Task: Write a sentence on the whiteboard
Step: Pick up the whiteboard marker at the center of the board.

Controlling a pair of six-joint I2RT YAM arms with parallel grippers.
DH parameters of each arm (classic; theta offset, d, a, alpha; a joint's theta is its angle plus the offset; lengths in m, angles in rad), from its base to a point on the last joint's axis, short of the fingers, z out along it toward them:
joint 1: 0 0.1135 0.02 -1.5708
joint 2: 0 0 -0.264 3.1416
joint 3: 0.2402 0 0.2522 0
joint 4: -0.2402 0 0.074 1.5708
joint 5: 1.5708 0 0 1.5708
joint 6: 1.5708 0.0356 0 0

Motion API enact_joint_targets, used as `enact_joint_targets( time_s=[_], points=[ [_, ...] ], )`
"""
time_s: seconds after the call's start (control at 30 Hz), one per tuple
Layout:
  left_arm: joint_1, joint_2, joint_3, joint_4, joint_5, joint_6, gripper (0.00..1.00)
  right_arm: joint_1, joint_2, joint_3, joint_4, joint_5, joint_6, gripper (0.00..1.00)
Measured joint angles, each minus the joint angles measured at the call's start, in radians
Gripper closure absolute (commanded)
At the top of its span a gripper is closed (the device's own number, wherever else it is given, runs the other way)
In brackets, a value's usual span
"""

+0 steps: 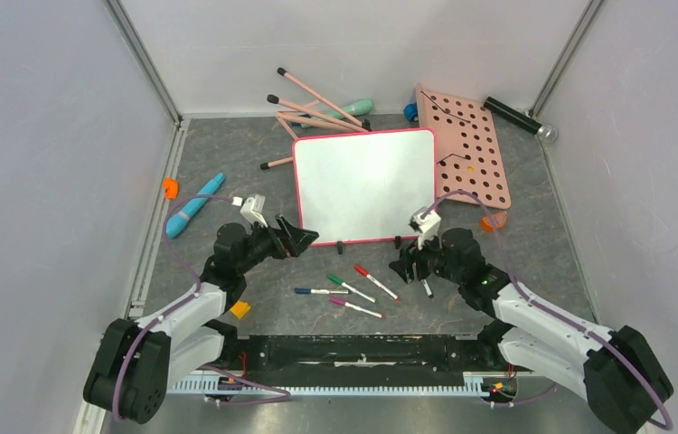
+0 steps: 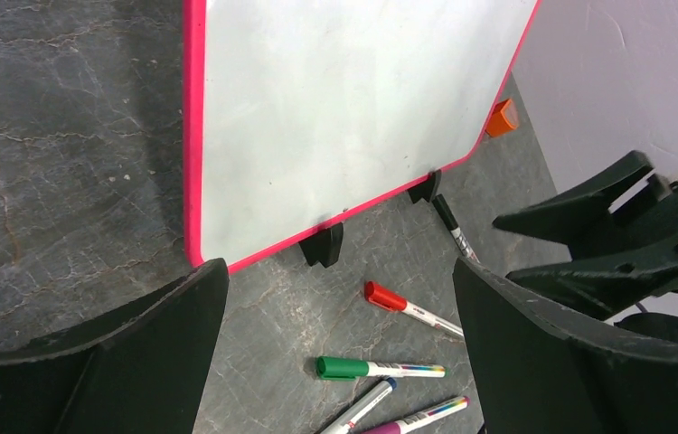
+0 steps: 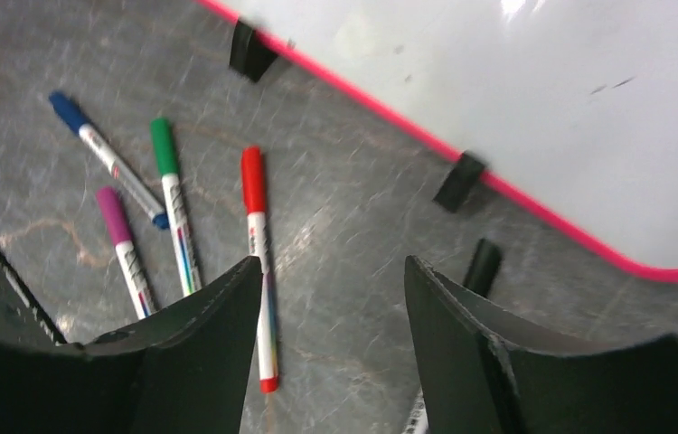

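Observation:
The whiteboard stands tilted on two black feet, its face blank; the sentence is not in view. My left gripper is open at the board's near left corner, nothing between its fingers. My right gripper is open just above the table near the board's near right corner. A black marker lies right beside its right finger, outside the gap. Red, green, blue and purple markers lie between the grippers.
A pink pegboard lies behind the board on the right, with pink sticks at the back. A teal pen lies at the left, a black torch at the back right, and small orange pieces are scattered. Walls close in three sides.

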Motion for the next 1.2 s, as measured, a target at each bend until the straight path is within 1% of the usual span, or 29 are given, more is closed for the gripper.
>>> enact_joint_targets(
  time_s=[0.1, 0.23, 0.33, 0.47, 0.53, 0.6, 0.73, 0.87, 0.93, 1.1, 1.2],
  points=[
    [0.0, -0.009, -0.01, 0.012, 0.006, 0.0, 0.0, 0.08, 0.054, 0.013, -0.043, 0.018, -0.024, 0.41],
    [0.0, -0.026, -0.013, 0.013, 0.005, 0.0, 0.0, 0.218, 0.105, 0.05, -0.121, 0.071, -0.049, 0.41],
    [0.0, -0.029, -0.013, 0.013, 0.005, 0.0, 0.0, 0.338, 0.125, 0.099, -0.18, 0.133, -0.067, 0.43],
    [0.0, -0.029, -0.013, 0.013, 0.005, 0.0, 0.0, 0.451, 0.153, 0.157, -0.238, 0.225, -0.076, 0.44],
    [0.0, -0.029, -0.013, 0.013, 0.005, 0.0, 0.0, 0.484, 0.171, 0.175, -0.264, 0.269, -0.069, 0.44],
    [0.0, -0.03, -0.013, 0.013, 0.005, 0.0, 0.0, 0.518, 0.198, 0.193, -0.286, 0.314, -0.055, 0.47],
    [0.0, -0.053, -0.019, 0.013, 0.003, 0.0, 0.0, 0.568, 0.268, 0.239, -0.314, 0.363, -0.038, 0.48],
    [0.0, -0.09, -0.024, 0.01, -0.013, 0.0, 0.0, 0.609, 0.394, 0.349, -0.33, 0.39, -0.036, 0.59],
    [0.0, -0.112, -0.025, 0.0, -0.03, 0.0, 0.0, 0.62, 0.462, 0.415, -0.329, 0.393, -0.039, 0.61],
    [-0.001, -0.19, -0.029, -0.067, -0.114, 0.0, 0.0, 0.623, 0.603, 0.545, -0.325, 0.391, -0.05, 0.6],
    [-0.004, -0.246, -0.029, -0.153, -0.229, 0.0, 0.0, 0.624, 0.66, 0.584, -0.329, 0.385, -0.06, 0.6]
  ],
)
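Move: Some 11 cm left of the right hand, 7 cm nearer the base and 9 cm lower lies the green marker; from the left hand it is about 10 cm right, 11 cm back and 11 cm down. All on the table, counted from the right hand: red 5 cm left and 6 cm back, blue 17 cm left and 7 cm back, purple 9 cm left and 11 cm back, black 4 cm right and 3 cm back. Sweeping back some 8 cm while going left and sinking about 3 cm, the right hand then swings left another 9 cm, over the red marker towards the green one's cap end. Its fingers tip more steeply down and turn counter-clockwise into line with the green marker, narrowing but staying open and empty. Late on, the open left hand draws away left and up. ##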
